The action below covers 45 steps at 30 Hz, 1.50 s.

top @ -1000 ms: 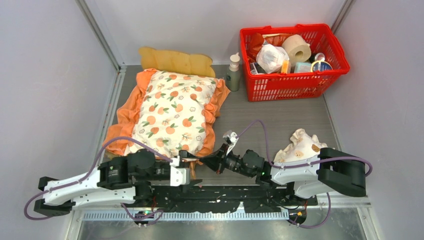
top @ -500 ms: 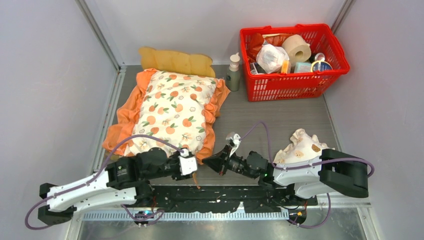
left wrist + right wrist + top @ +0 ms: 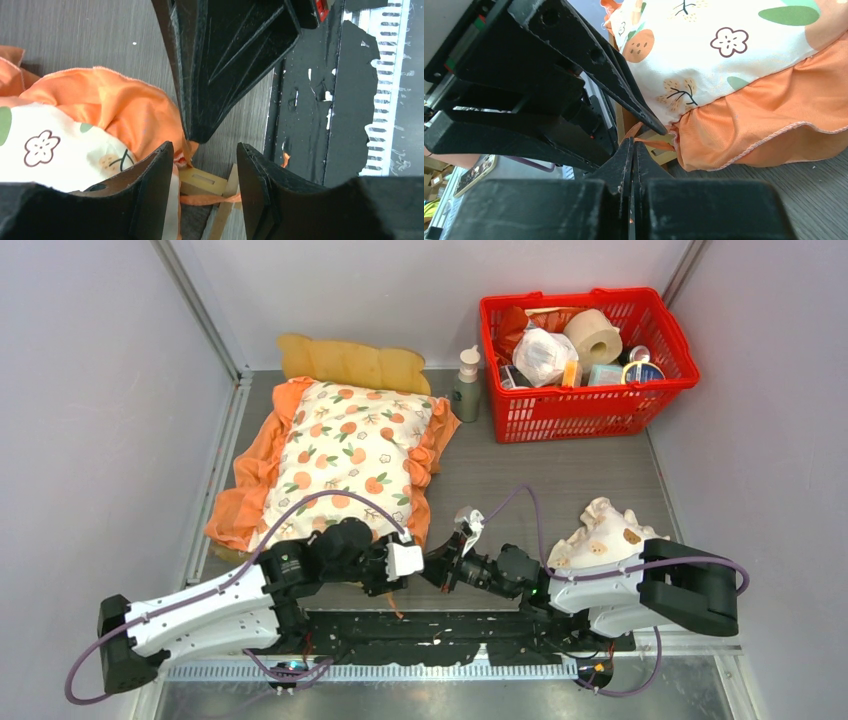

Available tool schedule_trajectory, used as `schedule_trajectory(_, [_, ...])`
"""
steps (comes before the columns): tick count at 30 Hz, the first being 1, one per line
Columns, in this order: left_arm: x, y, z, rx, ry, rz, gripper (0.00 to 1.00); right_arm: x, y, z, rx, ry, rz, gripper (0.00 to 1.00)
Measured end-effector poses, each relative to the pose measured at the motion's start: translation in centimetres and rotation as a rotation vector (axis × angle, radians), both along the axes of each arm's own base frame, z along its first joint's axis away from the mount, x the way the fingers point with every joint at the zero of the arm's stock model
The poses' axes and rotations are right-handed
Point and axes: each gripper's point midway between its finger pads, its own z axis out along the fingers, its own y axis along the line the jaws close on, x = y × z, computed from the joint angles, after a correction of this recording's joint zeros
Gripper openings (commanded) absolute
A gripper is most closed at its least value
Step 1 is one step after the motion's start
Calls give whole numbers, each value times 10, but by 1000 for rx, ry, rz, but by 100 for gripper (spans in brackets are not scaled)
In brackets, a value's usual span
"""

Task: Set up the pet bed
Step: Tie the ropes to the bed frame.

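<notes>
The pet bed shows its wavy light-wood headboard (image 3: 345, 360) at the back left, and one corner post (image 3: 202, 181) shows in the left wrist view. An orange-print cushion (image 3: 350, 455) with orange ruffles covers the frame. At the cushion's near right corner my right gripper (image 3: 432, 570) (image 3: 633, 145) is shut on a thin orange ribbon (image 3: 655, 145) of the cushion. My left gripper (image 3: 408, 566) (image 3: 204, 150) faces it, open. Its fingers (image 3: 150, 190) straddle the post and the ribbon (image 3: 210, 199) without visibly touching them.
A small cream frilled pillow (image 3: 600, 530) with brown spots lies at the near right, partly under the right arm. A red basket (image 3: 585, 408) full of items stands at the back right, with a pump bottle (image 3: 466, 385) next to it. Grey walls close both sides.
My left arm has come down to the cushion's near corner, and its jaws have narrowed. The right gripper stayed shut and shifted slightly right.
</notes>
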Motion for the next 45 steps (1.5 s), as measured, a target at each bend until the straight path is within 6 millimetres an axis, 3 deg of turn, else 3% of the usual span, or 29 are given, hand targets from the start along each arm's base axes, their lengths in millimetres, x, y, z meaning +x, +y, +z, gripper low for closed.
schedule_trajectory(6, [2, -9, -6, 7, 9, -17, 43, -1, 0, 0, -1, -1, 8, 5])
schedule_trajectory(9, [3, -12, -4, -2, 3, -19, 22, -2, 0, 0, -1, 0, 13, 5])
schedule_trajectory(11, [4, -13, -3, -9, -2, -19, 4, -3, 1, 0, -1, -1, 14, 10])
schedule_trajectory(12, [4, -12, -3, -6, -5, -18, 0, -2, 0, 0, -2, -2, 13, 16])
schedule_trajectory(15, [8, -8, -4, 3, -18, -1, 0, 0, -1, 3, 7, -4, 6, 35])
schedule_trajectory(16, [8, -7, -3, 0, -22, 1, 0, -1, -2, 8, 22, -4, 7, 45])
schedule_trajectory(18, [10, -5, -2, -5, -25, 11, 0, -2, -4, 21, 60, -12, 6, 54])
schedule_trajectory(22, [13, 1, 2, -34, -28, 48, 0, -7, -16, 50, 137, -43, -37, 60])
schedule_trajectory(25, [12, 5, 3, -55, -32, 59, 0, -13, -22, 55, 142, -60, -65, 62])
schedule_trajectory(28, [11, 7, 3, -71, -27, 69, 0, -16, -24, 38, 94, -59, -87, 66])
schedule_trajectory(33, [9, 9, 4, -91, -20, 80, 0, -20, -18, -13, -85, -72, -92, 68])
schedule_trajectory(45, [7, 10, 6, -108, -16, 83, 0, -42, 28, -91, -297, -137, 29, 70])
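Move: The rope end pinched in the shut right fingers already lies between the open left pads, about 1 cm ahead and 1 cm to the right of the left hand's point. From the right hand, the other rope's loose tail hangs some 7 cm back, 4 cm left and 9 cm lower; the bed frame's near corner is about 5 cm back, 8 cm left and 10 cm down; the cushion's near corner is roughly 3 cm ahead, 4 cm left and 5 cm below. The rope end changes hands: the left fingers edge about 1 cm right and shut on it, then keep hold while easing some 2 cm back to the left. The right fingers open wide, let go and lift roughly 5 cm clear, drawing slightly right and back, then swoop down, left and back towards the loose tail, dipping the fingertips nearly 20 degrees. ##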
